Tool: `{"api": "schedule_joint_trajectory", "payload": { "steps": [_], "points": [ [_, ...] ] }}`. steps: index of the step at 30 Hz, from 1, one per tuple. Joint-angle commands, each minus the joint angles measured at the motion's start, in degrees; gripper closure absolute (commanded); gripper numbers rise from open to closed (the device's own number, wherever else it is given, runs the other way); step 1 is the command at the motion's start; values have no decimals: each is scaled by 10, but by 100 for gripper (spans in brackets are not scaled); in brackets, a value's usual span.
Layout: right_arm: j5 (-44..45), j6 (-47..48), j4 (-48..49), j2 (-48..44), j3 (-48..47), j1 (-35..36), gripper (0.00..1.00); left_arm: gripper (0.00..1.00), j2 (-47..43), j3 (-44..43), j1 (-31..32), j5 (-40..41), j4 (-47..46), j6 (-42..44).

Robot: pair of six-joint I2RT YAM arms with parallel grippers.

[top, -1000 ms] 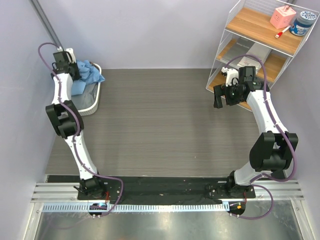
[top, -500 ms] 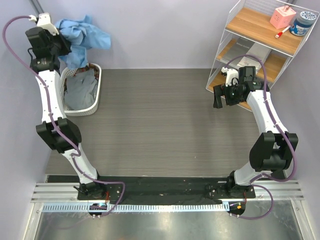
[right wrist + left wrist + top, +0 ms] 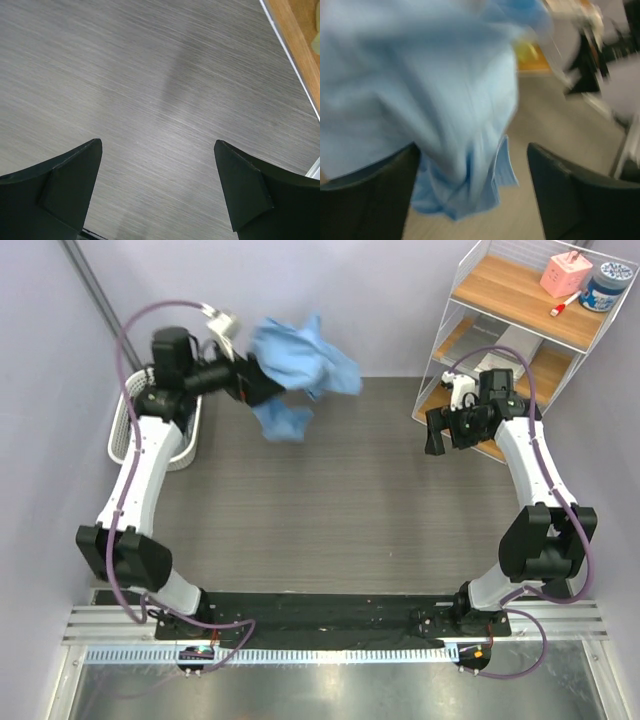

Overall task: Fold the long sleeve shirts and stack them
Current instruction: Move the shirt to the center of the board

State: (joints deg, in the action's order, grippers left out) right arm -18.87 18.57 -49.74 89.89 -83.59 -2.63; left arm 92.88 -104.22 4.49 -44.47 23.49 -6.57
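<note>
A light blue long sleeve shirt (image 3: 300, 365) hangs bunched in the air over the far left of the grey table (image 3: 330, 510), right at my left gripper (image 3: 255, 385). In the left wrist view the shirt (image 3: 445, 100) is blurred and drapes between the fingers, close to the left finger (image 3: 370, 200). The jaws of the left gripper (image 3: 472, 150) stand wide apart. My right gripper (image 3: 437, 435) is open and empty above the table at the right; its wrist view (image 3: 157, 145) shows only bare tabletop. Other shirts are hidden.
A white basket (image 3: 190, 445) stands at the far left, mostly behind my left arm. A wire shelf unit with wooden boards (image 3: 510, 330) stands at the far right, holding a pink box (image 3: 565, 273) and a blue-lidded jar (image 3: 607, 285). Walls close in on both sides.
My left arm swung from above the basket to the right over the table, carrying the blue shirt with it. The right arm has not moved.
</note>
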Motion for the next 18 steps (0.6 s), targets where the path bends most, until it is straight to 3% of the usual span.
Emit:
{"api": "schedule_joint_trajectory", "payload": {
  "steps": [1,7,12,14,18],
  "points": [
    [-44,36,-34,-14,-14,3,0,2,-106,186,35,-45,15,92],
    [-57,62,-46,-33,40,9,0,0,-62,245,-26,-37,194,212],
    [-66,59,-25,-12,48,26,0,0,-43,296,17,43,148,219],
    [-53,54,0,-2,47,67,0,0,-25,297,52,73,116,209],
    [-20,55,26,42,34,104,0,2,55,282,106,126,67,174]
  ]
}}
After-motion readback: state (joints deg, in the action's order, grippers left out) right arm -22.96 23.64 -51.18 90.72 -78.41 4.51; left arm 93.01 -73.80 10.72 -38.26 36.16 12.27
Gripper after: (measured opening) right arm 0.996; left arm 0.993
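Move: The blue shirt is in the air just off the left hand's nearly open fingers, its middle some 7 cm to the right, 3 cm ahead and about 4 cm lower. The white basket is about 35 cm left of that hand, 12 cm ahead and 32 cm below. From the right hand the shirt is roughly 28 cm left, 8 cm ahead and 15 cm higher. Opening fully, the left hand sinks about 25 cm, drawing back; the open right hand shifts 5 cm left. ##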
